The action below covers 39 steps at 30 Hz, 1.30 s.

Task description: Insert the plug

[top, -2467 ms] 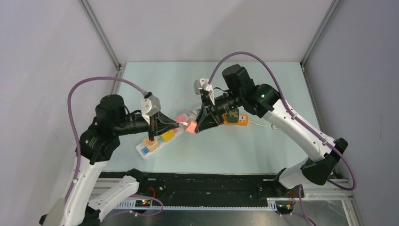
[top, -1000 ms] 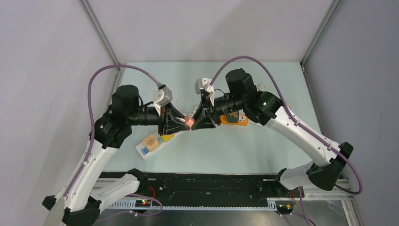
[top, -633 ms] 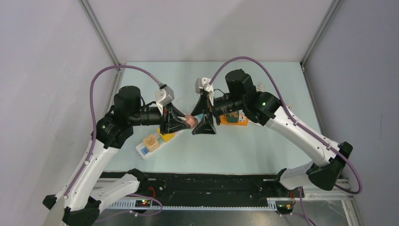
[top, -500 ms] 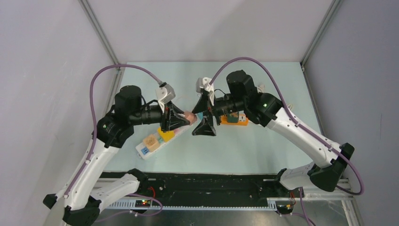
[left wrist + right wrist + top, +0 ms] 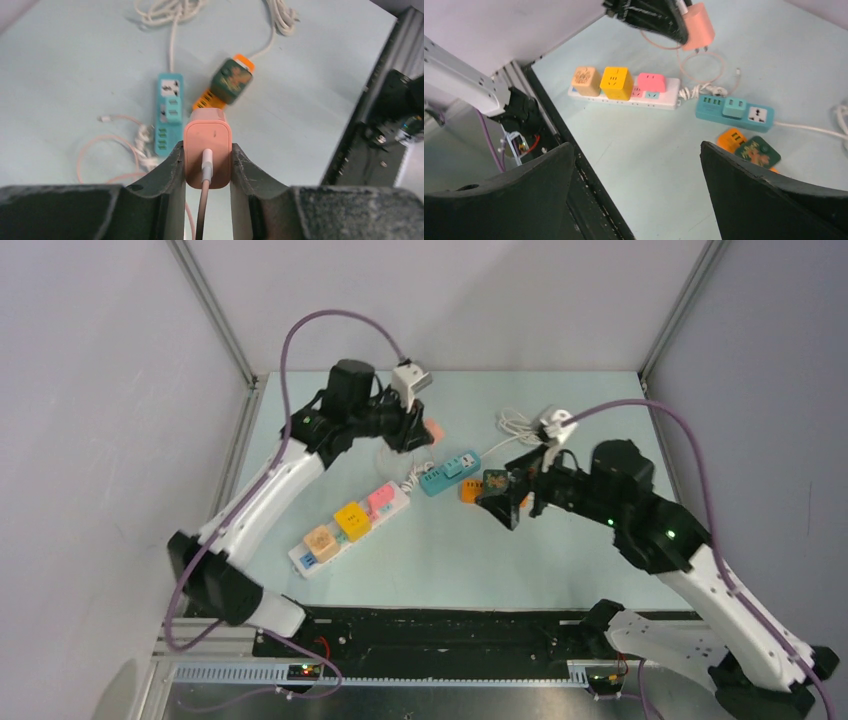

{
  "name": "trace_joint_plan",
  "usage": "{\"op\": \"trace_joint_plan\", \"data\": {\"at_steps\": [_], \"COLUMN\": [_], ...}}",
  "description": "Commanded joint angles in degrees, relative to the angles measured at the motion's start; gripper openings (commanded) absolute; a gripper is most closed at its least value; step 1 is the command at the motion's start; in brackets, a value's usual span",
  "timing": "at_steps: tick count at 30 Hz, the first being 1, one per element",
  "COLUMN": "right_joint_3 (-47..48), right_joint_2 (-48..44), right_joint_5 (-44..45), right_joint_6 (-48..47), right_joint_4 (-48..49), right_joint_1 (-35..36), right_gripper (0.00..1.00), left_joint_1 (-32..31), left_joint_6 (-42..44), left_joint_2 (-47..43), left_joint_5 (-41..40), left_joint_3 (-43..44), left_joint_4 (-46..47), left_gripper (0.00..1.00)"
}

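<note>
The plug [image 5: 207,145] is a salmon-pink charger block with a cable running out of its back. My left gripper [image 5: 207,150] is shut on its sides and holds it in the air over the back of the table, above the teal strip [image 5: 169,112]. In the top view the plug [image 5: 432,430] shows at the tip of the left gripper [image 5: 420,430]. From the right wrist view the plug [image 5: 698,26] hangs with its prongs pointing down. My right gripper [image 5: 505,502] is wide open and empty, high beside the orange strip [image 5: 470,492].
A white power strip [image 5: 345,528] carries orange, yellow and pink cubes at the left. The teal strip [image 5: 450,472] lies mid-table. A green adapter [image 5: 495,483] sits on the orange strip. White cable coils [image 5: 520,423] lie at the back. The black front rail [image 5: 569,170] lies below the right gripper.
The right gripper opened off the plug and drew back to the right. The left arm swung toward the back of the table with the plug in its grip.
</note>
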Motion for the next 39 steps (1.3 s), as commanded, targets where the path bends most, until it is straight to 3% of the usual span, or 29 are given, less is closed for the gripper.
{"op": "trace_joint_plan", "data": {"at_steps": [1,6,15,22,39], "right_joint_3": [-3.12,-5.90,-6.74,-8.07,-9.64], "right_joint_2": [-7.54,-14.75,-18.96,-19.69,-23.28], "right_joint_5": [9.88,11.41,13.75,14.17,15.94], "right_joint_6": [7.44,10.84,14.90,17.20,20.27], "right_joint_4": [-1.58,-3.71,-8.16,-10.53,-13.04], "right_joint_1": [-0.42,-0.37,-0.32,-0.25,-0.22], "right_gripper": [1.00,1.00,0.99,0.97,0.97], "left_joint_1": [0.91,1.01,-0.38,-5.17,-8.16], "left_joint_6": [6.09,9.56,6.68,13.57,13.35], "left_joint_2": [8.27,19.32,34.26,39.75,50.34], "left_joint_5": [-3.17,-7.88,-4.35,-11.05,-17.21], "left_joint_3": [10.58,17.20,25.60,25.52,32.68], "left_joint_4": [3.49,3.48,3.50,2.86,-3.63], "left_gripper": [0.00,0.00,0.00,0.00,0.00]}}
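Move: My left hand already holds the salmon plug with its cable. The free outlet at the blue strip's far end lies about 14 cm ahead, 12 cm right and 26 cm below. The teal plug in that strip sits some 4 cm left of the outlet and 2 cm nearer me; the green plug on the orange strip is about 6 cm right of it and 5 cm nearer. From my right hand the outlet is roughly 24 cm ahead, 10 cm left, 32 cm down. I swing my left hand forward towards the blue strip's free outlet, then sink steeply, some 21 cm in all, drawing about 10 cm right as I tip the fingers some 25 degrees further downward. My grip on the salmon plug stays shut. My empty right hand, fingers wide open, clears off about 9 cm right and 5 cm back, dipping slightly. ##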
